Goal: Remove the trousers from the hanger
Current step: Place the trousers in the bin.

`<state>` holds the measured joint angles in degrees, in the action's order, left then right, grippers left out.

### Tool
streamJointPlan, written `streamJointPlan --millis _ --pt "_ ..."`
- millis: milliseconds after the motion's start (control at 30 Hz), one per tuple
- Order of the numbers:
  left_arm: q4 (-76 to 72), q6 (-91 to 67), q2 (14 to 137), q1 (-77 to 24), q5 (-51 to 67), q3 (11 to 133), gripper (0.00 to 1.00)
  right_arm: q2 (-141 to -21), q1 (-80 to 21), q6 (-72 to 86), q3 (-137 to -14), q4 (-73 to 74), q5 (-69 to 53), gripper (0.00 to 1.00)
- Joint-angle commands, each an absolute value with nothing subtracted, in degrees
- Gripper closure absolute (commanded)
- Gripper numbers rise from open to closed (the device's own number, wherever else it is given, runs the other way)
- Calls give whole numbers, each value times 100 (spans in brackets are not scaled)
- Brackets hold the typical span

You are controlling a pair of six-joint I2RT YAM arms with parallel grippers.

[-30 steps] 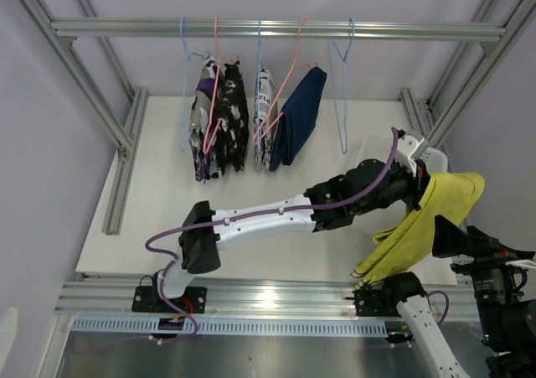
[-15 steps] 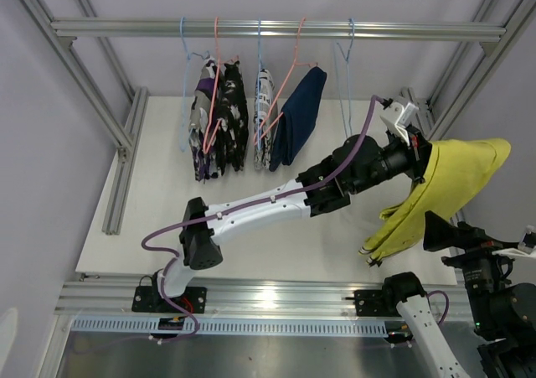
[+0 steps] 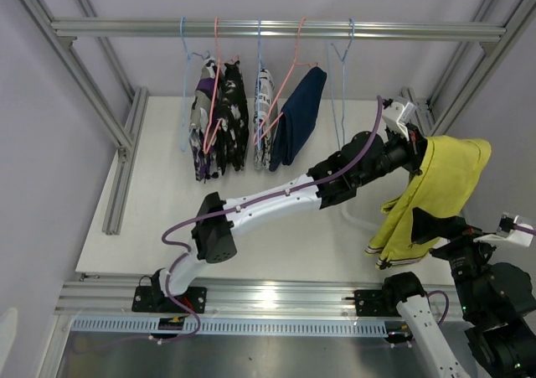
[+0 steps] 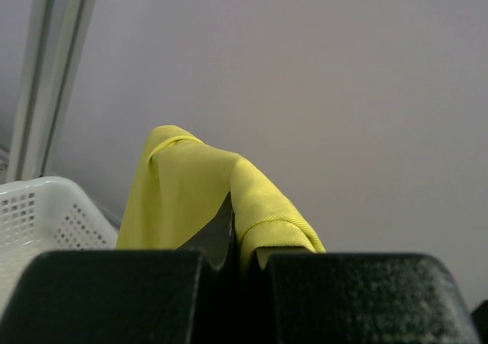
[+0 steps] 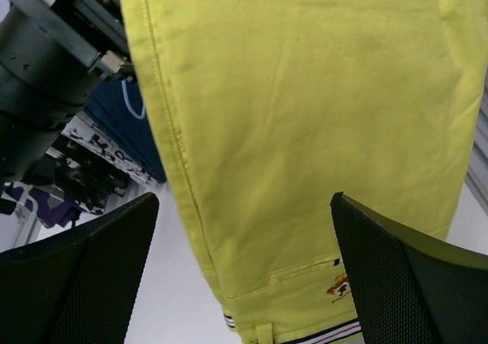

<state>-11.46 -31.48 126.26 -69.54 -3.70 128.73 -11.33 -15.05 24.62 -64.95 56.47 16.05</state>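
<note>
The yellow-green trousers (image 3: 444,181) hang in the air at the right, off any hanger, pinched at their top edge by my left gripper (image 3: 415,149). In the left wrist view its jaws are shut on a fold of the yellow cloth (image 4: 252,199). My right gripper (image 3: 431,225) sits at the trousers' lower end, jaws wide open. Its wrist view shows the yellow trousers (image 5: 305,115) hanging between and beyond the two black fingers (image 5: 84,275). Navy trousers (image 3: 298,118) and patterned trousers (image 3: 219,126) hang on hangers from the rail. A further patterned pair (image 3: 264,114) hangs between them.
An empty blue hanger (image 3: 342,93) hangs on the rail (image 3: 276,29) just left of my left gripper. A white perforated basket (image 4: 38,214) shows at the left of the left wrist view. Aluminium frame posts (image 3: 461,76) stand at both sides.
My left arm has swung the yellow-green trousers up and right, then back a little left and down. My right gripper has come down to their lower end.
</note>
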Motion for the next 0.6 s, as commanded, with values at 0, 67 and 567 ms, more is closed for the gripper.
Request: streamJointPlan --millis 0,67,567 --pt "-2118 -3278 12586 -6724 -439 13534 99 -1099 -1538 2312 -6346 5353 1661 1" --pt "-2144 -3287 12630 -6663 -439 13544 100 -1099 -1556 2311 -6293 5300 1679 1" --pt "-1759 -3656 12788 -6302 -843 13140 92 -1178 -1582 2320 -5871 4931 1450 1"
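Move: The bin, mostly hidden by the yellow trousers that the left hand already holds, lies about 16 cm ahead of that hand, 13 cm to its right and 37 cm below. The empty blue hanger is some 32 cm ahead, 11 cm left and 8 cm lower; the navy trousers are 25 cm ahead, 25 cm left and 13 cm lower. From the open right hand, the hanging yellow trousers' middle is roughly 10 cm ahead, 6 cm right and 8 cm below. The yellow trousers, still pinched by their folded upper part, are carried forward towards the bin by the left hand, about 6 cm, sinking some 3 cm early on and then travelling nearly level while slowing; the wrist swings about 5 degrees counter-clockwise. The right hand, wide open behind the hanging cloth, follows about 2 cm forward and 2 cm down. ##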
